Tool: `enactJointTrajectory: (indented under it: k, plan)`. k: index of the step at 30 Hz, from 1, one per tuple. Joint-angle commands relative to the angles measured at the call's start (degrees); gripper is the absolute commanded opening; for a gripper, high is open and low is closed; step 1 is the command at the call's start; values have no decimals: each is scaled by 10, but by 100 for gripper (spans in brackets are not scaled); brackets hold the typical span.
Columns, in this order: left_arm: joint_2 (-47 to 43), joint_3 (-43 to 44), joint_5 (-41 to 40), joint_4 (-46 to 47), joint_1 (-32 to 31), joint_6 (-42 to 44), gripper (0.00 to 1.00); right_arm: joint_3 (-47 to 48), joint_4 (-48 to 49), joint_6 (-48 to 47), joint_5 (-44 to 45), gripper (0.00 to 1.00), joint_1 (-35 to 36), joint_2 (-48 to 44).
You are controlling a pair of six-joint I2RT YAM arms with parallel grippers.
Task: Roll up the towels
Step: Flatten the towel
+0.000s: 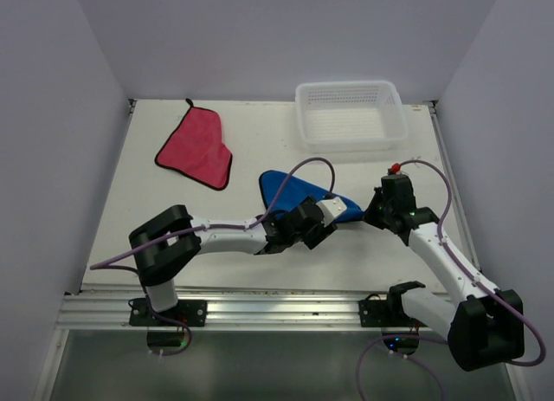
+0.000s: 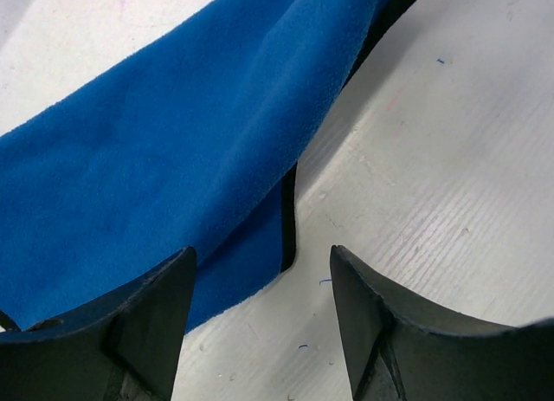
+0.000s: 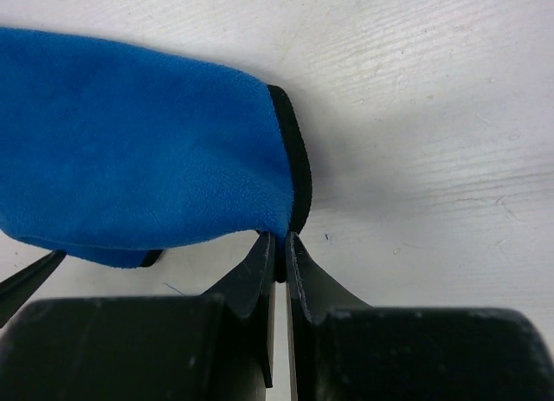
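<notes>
The blue towel (image 1: 290, 191) lies folded in the middle of the table, dark edging along its border. My right gripper (image 3: 281, 239) is shut on the blue towel's (image 3: 138, 150) corner, pinching the edge between its tips; in the top view it (image 1: 370, 212) sits at the towel's right end. My left gripper (image 2: 262, 267) stands open just above the table, with the blue towel's (image 2: 164, 158) lower edge between its fingers and not gripped; from above it (image 1: 336, 209) is at the towel's near side. The pink-red towel (image 1: 197, 146) lies flat at the back left, untouched.
A white mesh basket (image 1: 351, 139) stands at the back right. Purple cables loop over both arms and across the blue towel. White walls close in the table on the left, back and right.
</notes>
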Motion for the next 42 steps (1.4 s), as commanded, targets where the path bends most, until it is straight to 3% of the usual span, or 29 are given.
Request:
enactJointTrajectory:
  k: [1, 6, 18, 20, 24, 29, 36, 42]
  plan:
    - [13, 25, 2, 19, -3, 23, 67, 18, -7, -14, -21, 0, -11, -10]
    - [38, 30, 5, 15, -3, 28, 62, 17, 2, -14, -29, 0, -20, 0]
    - [105, 60, -20, -4, -2, 58, 64, 16, 11, -14, -41, 0, -33, 12]
    - [113, 61, -30, -6, 0, 57, 59, 16, 11, -14, -41, 0, -34, 12]
    - [114, 54, -38, -13, 6, 52, 28, 17, 11, -14, -44, 0, -35, 13]
    - [91, 40, -51, -17, 16, 49, 8, 17, 8, -15, -46, 0, -35, 8]
    - [-11, 21, -84, -44, 16, 37, 7, 27, -5, -21, -77, 0, -35, -48]
    - [-114, 25, -120, -151, 9, -12, 8, 74, -48, -24, -111, 0, -27, -78]
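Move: The blue towel's near edge lies some 5 cm below the left hand and about 2 cm ahead of it, between its open fingers. The towel's right end, already pinched by the right hand, is about 8 cm to the left hand's right and 1 cm ahead; the towel's free left end lies roughly 16 cm left, 7 cm ahead. From the right hand the near edge is about 8 cm left, 1 cm ahead and 7 cm lower. The blue towel's near edge is what the left hand sinks onto, open, about 5 cm down and then easing a little forward as it shuts its fingers and pinches the cloth. It then lifts roughly 8 cm and draws about 4 cm left, away from the right hand, which keeps its grip on the right end and rises some 4 cm with it. ##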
